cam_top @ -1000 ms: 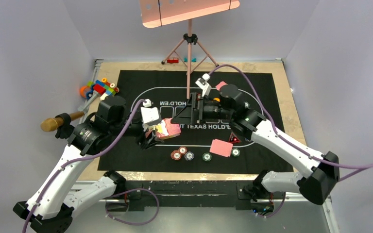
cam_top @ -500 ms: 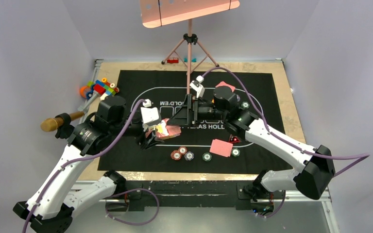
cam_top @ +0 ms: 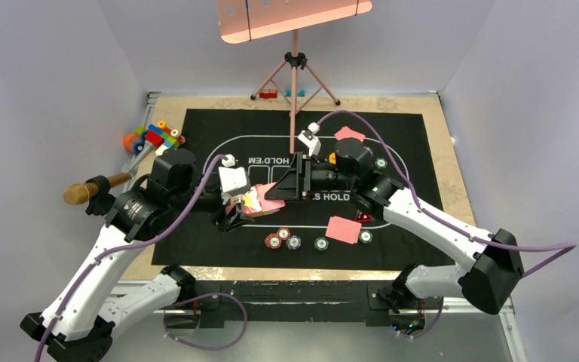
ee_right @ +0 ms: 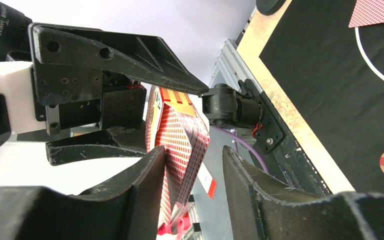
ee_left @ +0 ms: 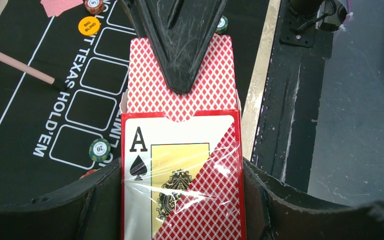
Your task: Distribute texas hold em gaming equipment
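Observation:
My left gripper (cam_top: 234,213) (ee_left: 180,205) is shut on a red card box (ee_left: 180,175) with an ace of spades on its face, tilted above the mat. Red-backed playing cards (ee_left: 180,95) (ee_right: 179,137) stick out of its open end. My right gripper (cam_top: 277,188) (ee_right: 195,160) straddles those cards, open: one finger (ee_right: 145,175) touches the stack and a gap remains on the other side. Several poker chips (cam_top: 283,237) lie in a row on the black mat (cam_top: 211,234). A loose card (cam_top: 343,229) lies beside the dark triangle (cam_top: 363,216).
A second card (cam_top: 349,133), an orange button (ee_left: 89,25) and a green chip (ee_left: 100,149) lie further out on the mat. Toy blocks (cam_top: 154,136) and a wooden-handled tool (cam_top: 90,190) sit at the left edge. A tripod (cam_top: 294,75) stands at the back.
My right gripper has slid left onto the cards sticking out of the box, and its jaws have narrowed around them. The left arm and the box have held still.

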Controlling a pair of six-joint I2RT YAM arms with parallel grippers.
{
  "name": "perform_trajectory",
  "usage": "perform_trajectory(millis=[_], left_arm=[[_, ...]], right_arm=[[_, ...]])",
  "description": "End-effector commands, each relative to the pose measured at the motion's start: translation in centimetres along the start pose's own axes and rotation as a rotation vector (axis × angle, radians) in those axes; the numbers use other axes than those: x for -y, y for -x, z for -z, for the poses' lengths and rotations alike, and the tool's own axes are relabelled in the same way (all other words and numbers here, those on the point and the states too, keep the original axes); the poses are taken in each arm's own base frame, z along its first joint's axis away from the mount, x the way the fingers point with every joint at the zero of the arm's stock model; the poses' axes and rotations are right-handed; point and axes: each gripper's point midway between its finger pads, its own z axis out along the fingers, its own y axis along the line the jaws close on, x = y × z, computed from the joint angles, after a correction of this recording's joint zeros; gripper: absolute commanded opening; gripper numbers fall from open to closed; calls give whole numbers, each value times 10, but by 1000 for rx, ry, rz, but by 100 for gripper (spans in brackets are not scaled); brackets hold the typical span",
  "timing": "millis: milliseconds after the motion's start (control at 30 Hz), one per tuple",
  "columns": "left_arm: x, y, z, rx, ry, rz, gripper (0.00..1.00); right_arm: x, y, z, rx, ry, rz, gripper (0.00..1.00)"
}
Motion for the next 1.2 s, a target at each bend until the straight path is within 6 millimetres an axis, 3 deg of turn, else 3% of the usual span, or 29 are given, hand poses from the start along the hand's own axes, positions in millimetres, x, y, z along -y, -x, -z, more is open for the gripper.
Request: perform_trajectory(millis=[0,267,600,733,1000,1167], left_arm=[[1,31,9,104,6,-89,0],[1,32,10,110,13,-92,0],[1,27,11,103,18,-94,0],[2,26,11,100,20,-94,0],[4,20,12,88,16,-93,0],[5,18,11,89,17,-90,0]], right_arm=[[-5,2,14,17,19,12,45],[-7,4,22,30,20,13,34],[-17,17,44,83,20,36,7],[-13,21,54,94,-11,28,1],[-9,39,68,130,-54,41,0],[-18,45,70,129,-20,51,0]])
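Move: The top cards' exposed end, sticking out of the card box, is right between my half-open right fingers, about 1 cm farther left and 1 cm down. The card box is some 5 cm to the left and 2 cm back. Far below, roughly 25 cm, red chips lie almost straight under, about 1 cm back, and a loose card pair about 18 cm right and 1 cm ahead. From my left hand the exposed end is about 7 cm right, 2 cm ahead and 2 cm lower. I shut my right fingers from half open to closed, one finger above the cards and one below, pinching the top of the pack while I draw it to the right out of the box, about 7 cm, rising a little. In the latter half I also swing forward some 3 cm, turning about 10 degrees clockwise. My left hand keeps its grip on the box and holds nearly still. ##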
